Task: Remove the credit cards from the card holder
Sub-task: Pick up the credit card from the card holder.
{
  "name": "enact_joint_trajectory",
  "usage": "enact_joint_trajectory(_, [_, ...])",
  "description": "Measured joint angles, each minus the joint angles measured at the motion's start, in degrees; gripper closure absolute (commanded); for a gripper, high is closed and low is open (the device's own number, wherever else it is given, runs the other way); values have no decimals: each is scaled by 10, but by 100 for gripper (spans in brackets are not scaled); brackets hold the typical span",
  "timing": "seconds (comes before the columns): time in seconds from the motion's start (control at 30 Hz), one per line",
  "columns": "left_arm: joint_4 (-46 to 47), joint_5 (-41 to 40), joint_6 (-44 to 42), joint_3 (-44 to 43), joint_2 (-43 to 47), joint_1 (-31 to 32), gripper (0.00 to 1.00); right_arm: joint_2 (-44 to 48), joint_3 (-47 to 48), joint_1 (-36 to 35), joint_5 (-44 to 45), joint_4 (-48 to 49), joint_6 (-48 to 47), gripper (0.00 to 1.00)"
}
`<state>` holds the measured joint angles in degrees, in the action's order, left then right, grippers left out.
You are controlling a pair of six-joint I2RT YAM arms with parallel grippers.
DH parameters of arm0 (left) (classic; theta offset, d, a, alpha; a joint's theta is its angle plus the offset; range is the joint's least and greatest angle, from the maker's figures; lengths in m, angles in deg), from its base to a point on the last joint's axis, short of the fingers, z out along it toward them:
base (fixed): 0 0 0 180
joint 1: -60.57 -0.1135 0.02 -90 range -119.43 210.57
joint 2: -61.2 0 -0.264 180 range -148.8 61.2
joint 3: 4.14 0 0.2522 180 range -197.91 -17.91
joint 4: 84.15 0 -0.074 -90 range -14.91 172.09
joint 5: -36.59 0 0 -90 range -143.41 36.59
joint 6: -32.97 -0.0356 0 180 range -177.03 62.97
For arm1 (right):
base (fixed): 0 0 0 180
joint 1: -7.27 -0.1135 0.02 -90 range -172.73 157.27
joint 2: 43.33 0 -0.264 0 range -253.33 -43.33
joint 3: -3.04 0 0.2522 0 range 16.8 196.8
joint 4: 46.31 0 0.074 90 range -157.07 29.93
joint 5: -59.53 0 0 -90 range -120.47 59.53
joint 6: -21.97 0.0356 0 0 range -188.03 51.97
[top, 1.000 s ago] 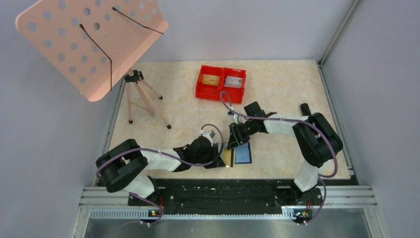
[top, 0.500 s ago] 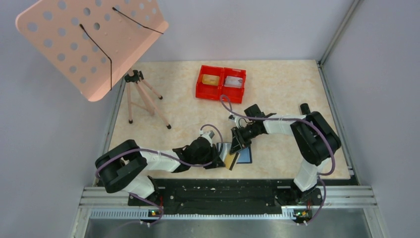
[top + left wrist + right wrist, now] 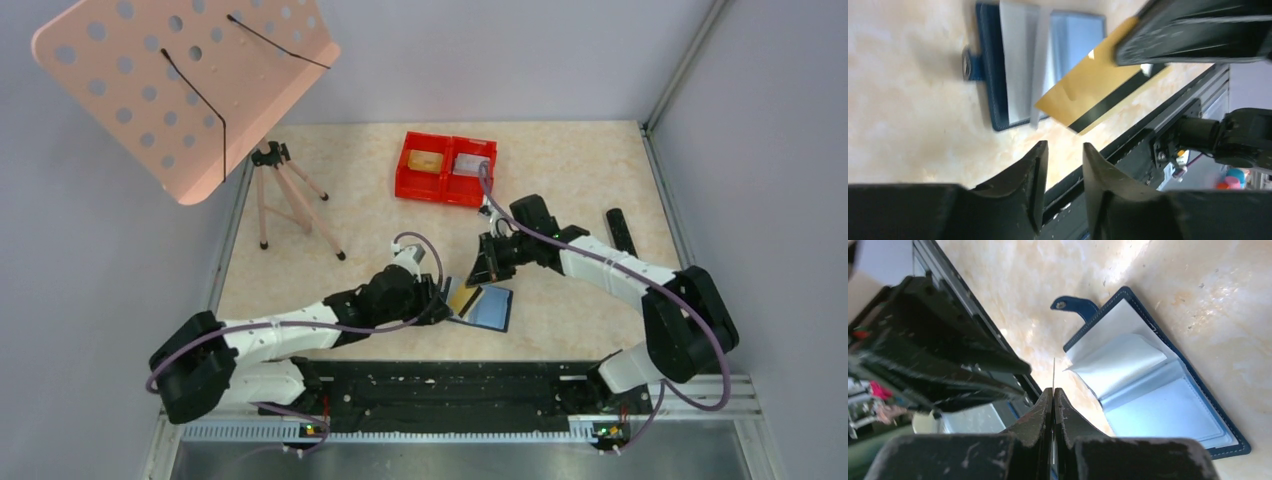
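Note:
The card holder lies open on the table near the front edge, navy outside with grey-blue pockets and a closure tab. A gold credit card with a black stripe hangs tilted above the holder's left half, clear of the pockets. My right gripper is shut on this card; in the right wrist view the card shows edge-on between the closed jaws. My left gripper sits just left of the holder, open with nothing between its fingers.
A red twin tray at the back holds a gold card and a silver card. A black cylinder lies at the right. A small tripod and a pink perforated board stand at the left.
My right gripper has shut on the gold card and drawn it up out of the holder. My left gripper has let go of the holder's left edge and opened.

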<state>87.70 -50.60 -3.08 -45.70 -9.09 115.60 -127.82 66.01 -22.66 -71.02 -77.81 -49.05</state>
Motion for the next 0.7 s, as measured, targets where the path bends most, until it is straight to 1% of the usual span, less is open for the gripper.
enact_joint_trajectory(0.07, [-18,-21,-34,-19,35,0,50,17,0,1,18,8,44,100])
enact_joint_trajectory(0.23, [-49,-63,-123,-56,80,9,45,23,-5,1,46,20,162,100])
enact_joint_trajectory(0.33, [-70,-97,-180,-69,86,35,44,33,-25,1,45,40,230,100])
enact_joint_trajectory(0.47, [-101,-159,-249,-90,85,89,43,49,-47,1,48,59,298,100])
enact_joint_trajectory(0.6, [-112,-220,-305,-111,76,135,43,55,-50,1,48,85,337,100])
enact_joint_trajectory(0.7, [-113,-267,-339,-123,50,167,43,57,-59,1,47,104,358,100])
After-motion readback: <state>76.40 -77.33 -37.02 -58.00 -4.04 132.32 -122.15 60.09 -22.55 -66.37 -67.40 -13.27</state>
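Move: The gold credit card, already pinched in the right fingers, has its middle about 4 cm to the left hand's right, 3 cm ahead and roughly level. From the right hand it sits some 3 cm back, 1 cm left and 3 cm below. The open card holder lies flat on the table, its middle about 7 cm right, 2 cm ahead and 6 cm below the left hand. Raise the empty left gripper about 7 cm, easing forward at first and then back, while rolling it some 40 degrees clockwise as seen along its fingers and opening them wider, to line up with the card's free end. Keep the card pinched in the right fingers, lift it slightly and swing that wrist clockwise, tilting it as it turns. ##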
